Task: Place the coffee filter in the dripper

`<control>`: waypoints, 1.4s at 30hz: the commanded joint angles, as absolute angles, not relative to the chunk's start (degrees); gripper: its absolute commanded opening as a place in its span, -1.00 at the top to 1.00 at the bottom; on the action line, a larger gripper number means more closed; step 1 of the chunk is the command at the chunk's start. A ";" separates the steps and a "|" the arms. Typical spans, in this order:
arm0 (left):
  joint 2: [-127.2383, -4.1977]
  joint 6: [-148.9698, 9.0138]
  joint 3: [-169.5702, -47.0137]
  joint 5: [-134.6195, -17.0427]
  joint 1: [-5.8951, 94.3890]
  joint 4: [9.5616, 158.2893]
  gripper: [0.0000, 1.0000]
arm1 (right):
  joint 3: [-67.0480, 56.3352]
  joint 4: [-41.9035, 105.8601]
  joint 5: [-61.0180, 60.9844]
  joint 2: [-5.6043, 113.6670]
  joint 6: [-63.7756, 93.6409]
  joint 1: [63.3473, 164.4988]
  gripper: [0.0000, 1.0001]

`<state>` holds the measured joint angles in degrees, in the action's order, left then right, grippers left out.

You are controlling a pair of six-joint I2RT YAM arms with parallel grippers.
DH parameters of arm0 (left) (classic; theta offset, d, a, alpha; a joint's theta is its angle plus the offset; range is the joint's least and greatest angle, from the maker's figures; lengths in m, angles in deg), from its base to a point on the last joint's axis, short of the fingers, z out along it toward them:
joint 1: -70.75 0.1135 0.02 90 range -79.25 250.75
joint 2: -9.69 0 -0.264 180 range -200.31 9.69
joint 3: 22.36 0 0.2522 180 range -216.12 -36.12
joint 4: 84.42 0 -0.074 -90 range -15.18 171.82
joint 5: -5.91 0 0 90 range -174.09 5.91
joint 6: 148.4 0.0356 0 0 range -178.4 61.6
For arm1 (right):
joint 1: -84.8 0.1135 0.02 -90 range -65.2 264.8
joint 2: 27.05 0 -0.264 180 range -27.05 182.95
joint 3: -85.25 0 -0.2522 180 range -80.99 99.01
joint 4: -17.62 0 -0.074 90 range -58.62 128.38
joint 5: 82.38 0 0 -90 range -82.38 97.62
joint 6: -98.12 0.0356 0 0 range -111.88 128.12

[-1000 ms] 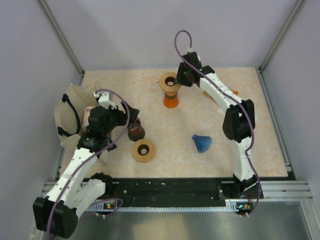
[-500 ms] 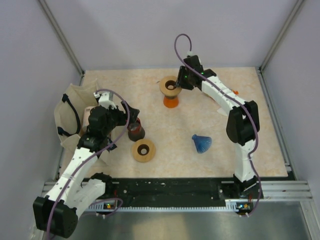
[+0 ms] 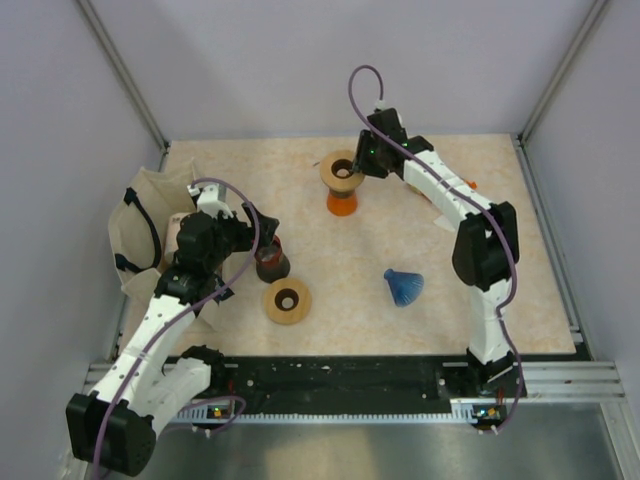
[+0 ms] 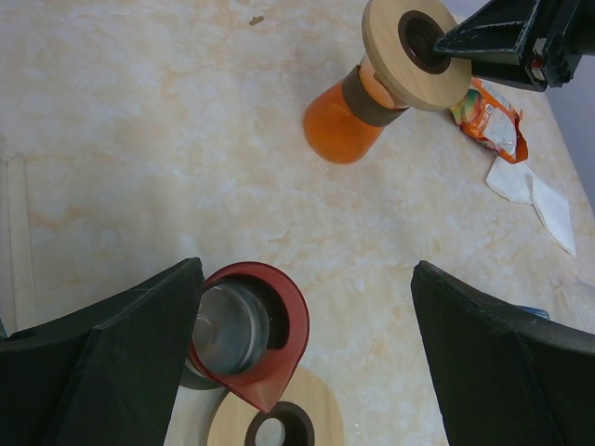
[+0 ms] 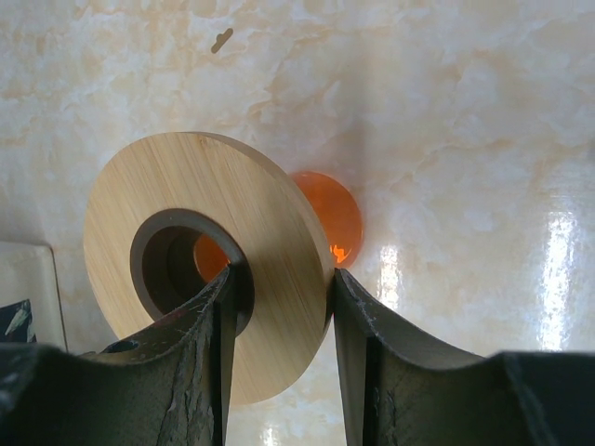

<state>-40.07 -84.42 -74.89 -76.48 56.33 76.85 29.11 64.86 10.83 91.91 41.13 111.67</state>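
Note:
The dripper (image 3: 342, 185) is an orange glass body (image 4: 342, 121) with a round wooden collar (image 5: 209, 302) on top, at the back middle of the table. My right gripper (image 5: 284, 297) is shut on that collar, one finger in its centre hole and the other on the outer rim. The gripper (image 3: 360, 160) shows in the top view too. A white folded paper, the coffee filter (image 4: 532, 190), lies flat to the right of the dripper. My left gripper (image 4: 307, 353) hangs wide open at the left, holding nothing.
A red cup with a metal inside (image 4: 249, 325) sits by the left finger. A loose wooden ring (image 3: 286, 300) lies in front of it. A blue ribbed cone (image 3: 403, 286) lies at centre right. An orange snack packet (image 4: 488, 116) sits near the paper. A cloth bag (image 3: 140, 230) covers the left edge.
The right arm has shifted slightly while keeping its hold on the wooden collar. The left arm has not moved.

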 commanded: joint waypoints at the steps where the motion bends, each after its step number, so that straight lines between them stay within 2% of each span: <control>1: -39.35 -84.33 -74.62 -77.06 56.24 78.48 -0.97 | 33.79 64.17 10.97 93.18 40.64 112.39 0.24; 8: -39.18 -84.24 -74.71 -77.15 56.24 78.22 -0.97 | 35.03 65.74 10.35 94.86 40.64 112.39 0.15; 13: -39.09 -84.33 -74.71 -76.97 56.24 78.22 -0.97 | 34.58 66.01 10.88 94.24 40.46 112.39 -0.25; 14: -39.18 -84.41 -74.62 -76.97 56.24 78.31 -0.97 | 34.93 66.01 11.05 94.15 40.37 112.39 -0.27; 15: -39.18 -84.33 -74.62 -76.97 56.24 78.13 -0.98 | 35.46 66.10 11.14 93.98 40.11 112.39 -0.42; 20: -39.27 -84.33 -74.88 -76.62 56.24 78.30 -0.97 | 40.29 68.20 12.19 92.75 38.01 112.39 -0.88; 22: -39.18 -84.41 -74.88 -76.45 56.24 78.13 -0.97 | 41.00 68.56 12.81 90.82 37.13 112.39 -0.98; 25: -39.00 -84.68 -75.15 -76.36 56.24 78.13 -0.97 | 38.29 68.56 14.12 85.73 34.67 112.39 -0.98; 28: -38.83 -84.94 -75.50 -75.57 56.24 77.69 -0.97 | 28.74 68.04 17.80 76.79 32.47 112.48 -0.98; 36: -38.65 -85.38 -75.06 -75.22 56.24 78.04 -0.98 | -14.50 62.58 29.41 41.91 37.90 111.60 -0.98; 39: -39.18 -85.47 -75.15 -74.34 56.24 78.48 -0.98 | -24.80 62.93 23.30 30.47 39.85 110.99 -0.97; 42: -39.88 -85.47 -75.32 -74.07 56.16 78.83 -0.98 | -29.91 64.77 10.22 26.31 39.15 110.99 -0.96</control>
<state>-39.59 -85.27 -74.89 -75.38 56.33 76.61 -24.83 64.92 22.41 30.23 37.79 111.12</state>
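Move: Right below the dripper already pinched in the right hand stands the orange carafe, its middle some 8 cm down, 3 cm to the left and about 1 cm back. The blue coffee filter lies on the table about 19 cm back and 10 cm to the right of this hand, and the orange packet about 20 cm to the right and 3 cm farther out. From the idle left hand the carafe is roughly 17 cm ahead and 16 cm to the right, lower down. Lowering the dripper about 1.5 cm onto the orange carafe's mouth, the right hand opens its fingers wide and lets go of the rim. It then climbs clear and sweeps fast back and to the right, ending about 20 cm nearer the base and 15 cm over towards the coffee filter, dipping a little at the end while the fingers tip up some 10 degrees. ##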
